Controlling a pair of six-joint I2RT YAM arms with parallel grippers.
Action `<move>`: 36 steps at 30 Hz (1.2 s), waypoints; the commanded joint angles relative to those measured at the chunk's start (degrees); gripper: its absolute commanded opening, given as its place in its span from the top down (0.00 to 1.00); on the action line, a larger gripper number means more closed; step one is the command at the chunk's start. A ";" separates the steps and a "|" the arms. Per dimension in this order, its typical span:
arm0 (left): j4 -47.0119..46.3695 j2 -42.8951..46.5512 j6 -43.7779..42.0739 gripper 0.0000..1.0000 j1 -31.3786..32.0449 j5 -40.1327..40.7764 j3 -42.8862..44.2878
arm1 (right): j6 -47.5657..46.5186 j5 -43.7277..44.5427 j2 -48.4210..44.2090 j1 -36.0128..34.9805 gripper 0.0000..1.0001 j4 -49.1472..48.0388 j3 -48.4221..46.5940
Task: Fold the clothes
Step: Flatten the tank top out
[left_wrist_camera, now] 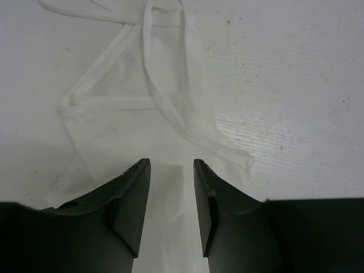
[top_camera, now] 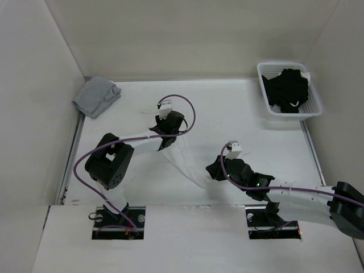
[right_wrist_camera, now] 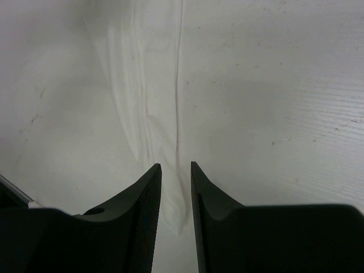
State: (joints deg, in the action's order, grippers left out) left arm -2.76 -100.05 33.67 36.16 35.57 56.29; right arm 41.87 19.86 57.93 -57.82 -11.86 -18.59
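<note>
The clothes [top_camera: 182, 162], a thin white camisole, lie in a long crumpled strip on the white table between my two arms. In the left wrist view the clothes [left_wrist_camera: 131, 119] spread flat, their narrow straps [left_wrist_camera: 165, 62] looping ahead of the fingers. My left gripper [left_wrist_camera: 170, 165] stands open low over the fabric, which shows in the gap. It sits at the strip's far end [top_camera: 166, 135]. My right gripper [top_camera: 211, 170] is at the near end. There the clothes [right_wrist_camera: 148, 96] taper to a tip lying below the slightly open jaws of the right gripper [right_wrist_camera: 175, 166].
A grey cloth bundle [top_camera: 96, 95] sits at the back left corner. A white basket [top_camera: 310, 108] at the back right holds black garments [top_camera: 289, 86]. Walls close in the table on the left, back and right.
</note>
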 commanded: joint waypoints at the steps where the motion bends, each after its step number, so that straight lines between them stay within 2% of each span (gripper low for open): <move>1: -0.92 -1.81 -0.97 0.65 0.79 0.82 3.82 | 0.23 -3.33 -0.72 0.56 0.68 -5.89 1.18; 15: 1.27 -7.09 -2.12 0.70 0.71 3.28 6.37 | -0.12 -3.69 -1.51 0.56 0.68 -7.13 2.86; 21: 1.27 -8.23 -2.29 0.76 0.44 3.28 6.46 | -0.12 -3.69 -0.72 0.56 0.68 -7.13 2.15; 24: 1.10 -7.18 -2.03 0.85 0.44 3.45 5.67 | -0.12 -3.69 -0.72 0.65 0.68 -7.13 2.15; 29: 1.27 0.19 -0.72 0.94 1.58 5.21 1.38 | -0.56 -3.69 -0.01 1.09 0.68 -7.13 2.07; 36: 2.85 18.37 7.01 0.95 2.99 5.12 -13.12 | -0.82 -3.69 0.95 1.09 0.67 -7.21 1.28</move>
State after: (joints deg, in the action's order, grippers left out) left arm -0.45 -89.34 35.94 38.48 38.89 47.51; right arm 41.78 16.23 58.33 -57.06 -15.66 -15.90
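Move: The left hand is over the upper body of the tank top; the spot where it will shut lies about 4 cm below and 1 cm ahead. The straps lie about 6 cm ahead and 5 cm left, the hem end some 25 cm back and 18 cm right, the grey folded clothes about 9 cm ahead and 26 cm left. From the right hand, that spot is roughly 22 cm ahead, 20 cm left and 5 cm lower. The left hand sinks about 4 cm onto the tank top, shuts its fingers, then lifts and draws back. ##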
